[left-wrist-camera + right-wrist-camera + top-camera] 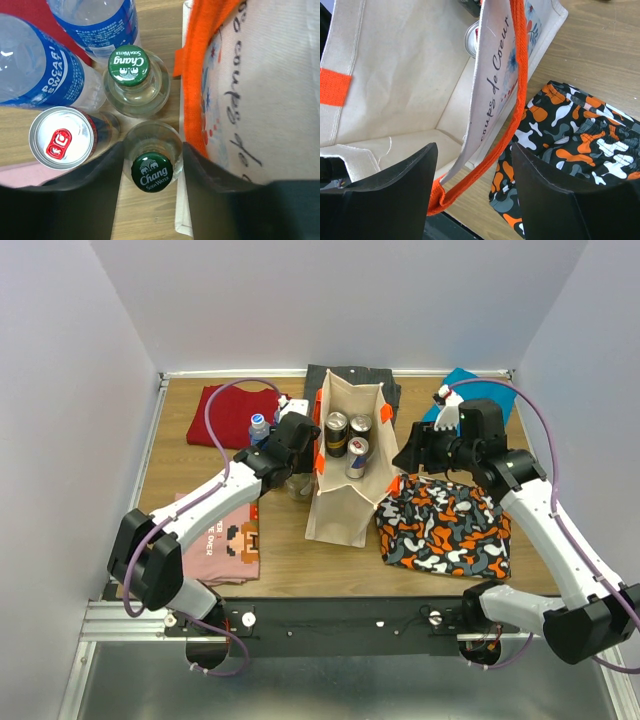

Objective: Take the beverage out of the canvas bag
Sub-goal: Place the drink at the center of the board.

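Observation:
The beige canvas bag (338,502) stands upright mid-table with three cans (336,433) inside. My left gripper (298,468) hangs just left of the bag. In the left wrist view it (152,150) is open, and a green-capped Chang soda water bottle (152,171) stands between its fingers with a gap either side of the cap. My right gripper (408,458) is at the bag's right rim. There it (474,155) is open, and the bag's orange strap (516,100) and side wall (492,75) pass between its fingers. One can top (471,40) shows inside the bag.
Left of the bag stand a second Chang bottle (129,65), a red-tabbed can (62,137) and Pocari Sweat bottles (45,75). An orange camouflage cloth (445,525) lies right of the bag. A red cloth (228,415), pink shirt (225,535) and dark cloth (355,380) also lie around it.

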Motion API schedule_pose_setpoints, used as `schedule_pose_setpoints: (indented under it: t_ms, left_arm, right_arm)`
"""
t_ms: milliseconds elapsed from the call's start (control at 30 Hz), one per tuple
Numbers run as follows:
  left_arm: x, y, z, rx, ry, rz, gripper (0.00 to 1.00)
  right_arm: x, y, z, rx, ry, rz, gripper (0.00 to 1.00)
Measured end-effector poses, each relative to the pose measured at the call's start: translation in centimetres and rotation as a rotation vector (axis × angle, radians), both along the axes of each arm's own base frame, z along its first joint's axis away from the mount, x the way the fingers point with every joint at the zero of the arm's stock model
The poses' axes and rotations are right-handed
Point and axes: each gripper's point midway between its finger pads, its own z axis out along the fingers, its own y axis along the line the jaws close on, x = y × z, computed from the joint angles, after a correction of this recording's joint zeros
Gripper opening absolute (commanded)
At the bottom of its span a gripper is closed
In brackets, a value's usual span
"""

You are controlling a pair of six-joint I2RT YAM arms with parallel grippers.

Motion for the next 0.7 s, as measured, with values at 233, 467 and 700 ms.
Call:
schedule_pose_setpoints:
  t_ms: [233, 467, 700]
  left_arm:
    - [-0.2, 0.2, 0.3, -0.002, -0.002, 0.003, 0.99]
    - [-0.9, 0.8, 1.7, -0.012, -0.016, 0.004, 0.99]
    - [-2.0, 1.6, 7.1, -0.079, -0.104, 0.005, 0.99]
  right_arm:
    - [0.0, 0.0, 0.1, 0.001, -0.003, 0.0, 0.7]
    - [-0.2, -0.1, 0.4, 0.003, -0.011, -0.002, 0.7]
    - [-0.3, -0.1, 0.5, 0.009, -0.014, -0.008, 0.7]
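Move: The green-capped drink stands between the left fingers, its middle about 7 cm below the left hand, straight under it. The second soda bottle is about 7 cm ahead and 1 cm left; the Red Bull can is roughly 7 cm left and 1 cm ahead; the canvas bag's middle is some 11 cm right and 3 cm ahead. From the right hand, the drink is about 22 cm left, 4 cm ahead and 14 cm lower. The left fingers, already part-way open around the neck of the drink, spread to fully open and come free of it while the hand hardly shifts. Then the hand lifts away, gathering speed, about 7 cm up and a little back and left, its fingers tipping up slightly. ##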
